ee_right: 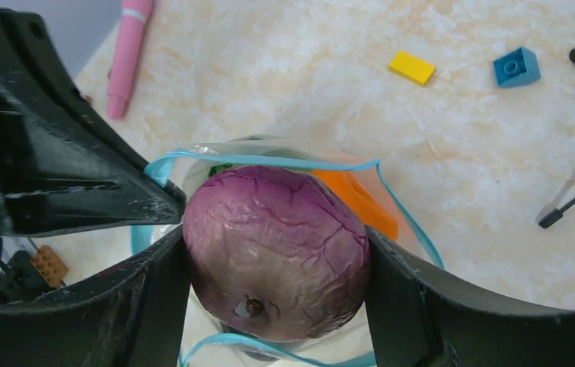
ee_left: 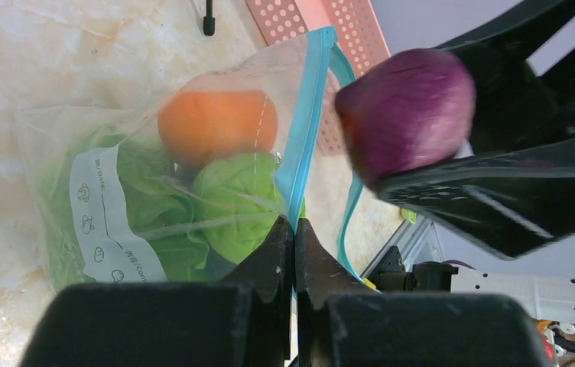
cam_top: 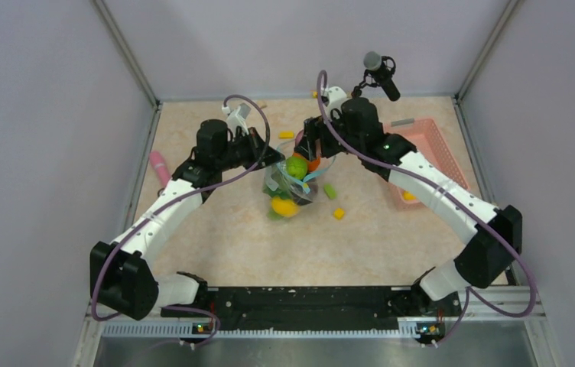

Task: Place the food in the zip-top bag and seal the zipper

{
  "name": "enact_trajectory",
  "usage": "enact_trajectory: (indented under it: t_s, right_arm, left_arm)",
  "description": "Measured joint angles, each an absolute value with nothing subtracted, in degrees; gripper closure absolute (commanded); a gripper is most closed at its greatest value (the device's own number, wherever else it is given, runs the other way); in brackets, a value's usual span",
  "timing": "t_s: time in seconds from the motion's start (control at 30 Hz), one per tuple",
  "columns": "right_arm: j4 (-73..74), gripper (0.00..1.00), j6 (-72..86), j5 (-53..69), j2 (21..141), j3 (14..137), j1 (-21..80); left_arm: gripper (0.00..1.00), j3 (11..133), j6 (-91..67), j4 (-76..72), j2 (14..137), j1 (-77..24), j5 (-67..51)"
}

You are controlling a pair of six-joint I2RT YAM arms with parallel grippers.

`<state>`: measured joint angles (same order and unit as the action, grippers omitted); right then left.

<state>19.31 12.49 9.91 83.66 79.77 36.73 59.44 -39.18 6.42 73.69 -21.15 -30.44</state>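
Observation:
The clear zip-top bag (ee_left: 116, 176) stands mid-table with its mouth held open. My left gripper (ee_left: 294, 229) is shut on its teal zipper (ee_left: 305, 130) edge. Inside lie an orange (ee_left: 216, 122) and green food (ee_left: 231, 202); a yellow piece (cam_top: 284, 206) shows low in the bag. My right gripper (ee_right: 277, 260) is shut on a round purple piece (ee_right: 277, 248), held just above the open mouth, whose zipper (ee_right: 269, 160) rings it. In the top view the two grippers, left (cam_top: 273, 159) and right (cam_top: 309, 153), meet over the bag (cam_top: 293, 187).
A pink mesh basket (cam_top: 430, 145) sits at the right. A pink cylinder (cam_top: 160, 167) lies at the left. Small blocks lie near the bag: yellow (cam_top: 339, 213), green (cam_top: 329, 191), another yellow (ee_right: 411, 67) and a blue one (ee_right: 515, 66). A black stand (cam_top: 380, 73) is at the back.

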Motion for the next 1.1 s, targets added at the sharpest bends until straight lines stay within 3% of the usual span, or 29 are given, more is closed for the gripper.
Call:
enact_trajectory:
  t_s: [0.27, 0.6, 1.1]
  right_arm:
    - [22.55, 0.01, 12.27, 5.93, 88.84, 82.96, 38.24]
    - [23.49, 0.01, 12.97, 4.73, 88.62, 83.81, 38.48]
    - [25.63, 0.05, 15.97, -8.29, 80.62, 80.23, 38.50]
  left_arm:
    - [1.00, 59.44, -39.38, 6.33, 73.69, -21.15, -31.07]
    - [1.00, 59.44, -39.38, 6.02, 73.69, -21.12, -31.31]
    - [1.00, 59.44, -39.40, 6.00, 73.69, -20.32, -32.16]
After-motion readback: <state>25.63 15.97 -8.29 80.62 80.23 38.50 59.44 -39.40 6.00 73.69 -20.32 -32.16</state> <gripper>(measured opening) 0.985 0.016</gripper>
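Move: The right hand holds the red onion just over the open mouth of the zip-top bag, whose middle lies straight below, about 5 cm down. Inside, some 11 cm below that hand, the orange is roughly 3 cm farther out and 1 cm to the right, and the round green vegetable about 1 cm ahead and 3 cm to the left. For the left hand, pinching the rim's left end, the mouth's middle is about 7 cm to the right, 2 cm ahead and 3 cm below. Down about 2.5 cm and slightly forward into the bag's mouth, the right hand spreads its fingers wide and lets go of the onion; it pauses briefly, rises again by nearly 3 cm, then draws some 5 cm to the right, turning about 15 degrees clockwise with fingers open. The left hand stays put, keeping its pinch on the rim. ##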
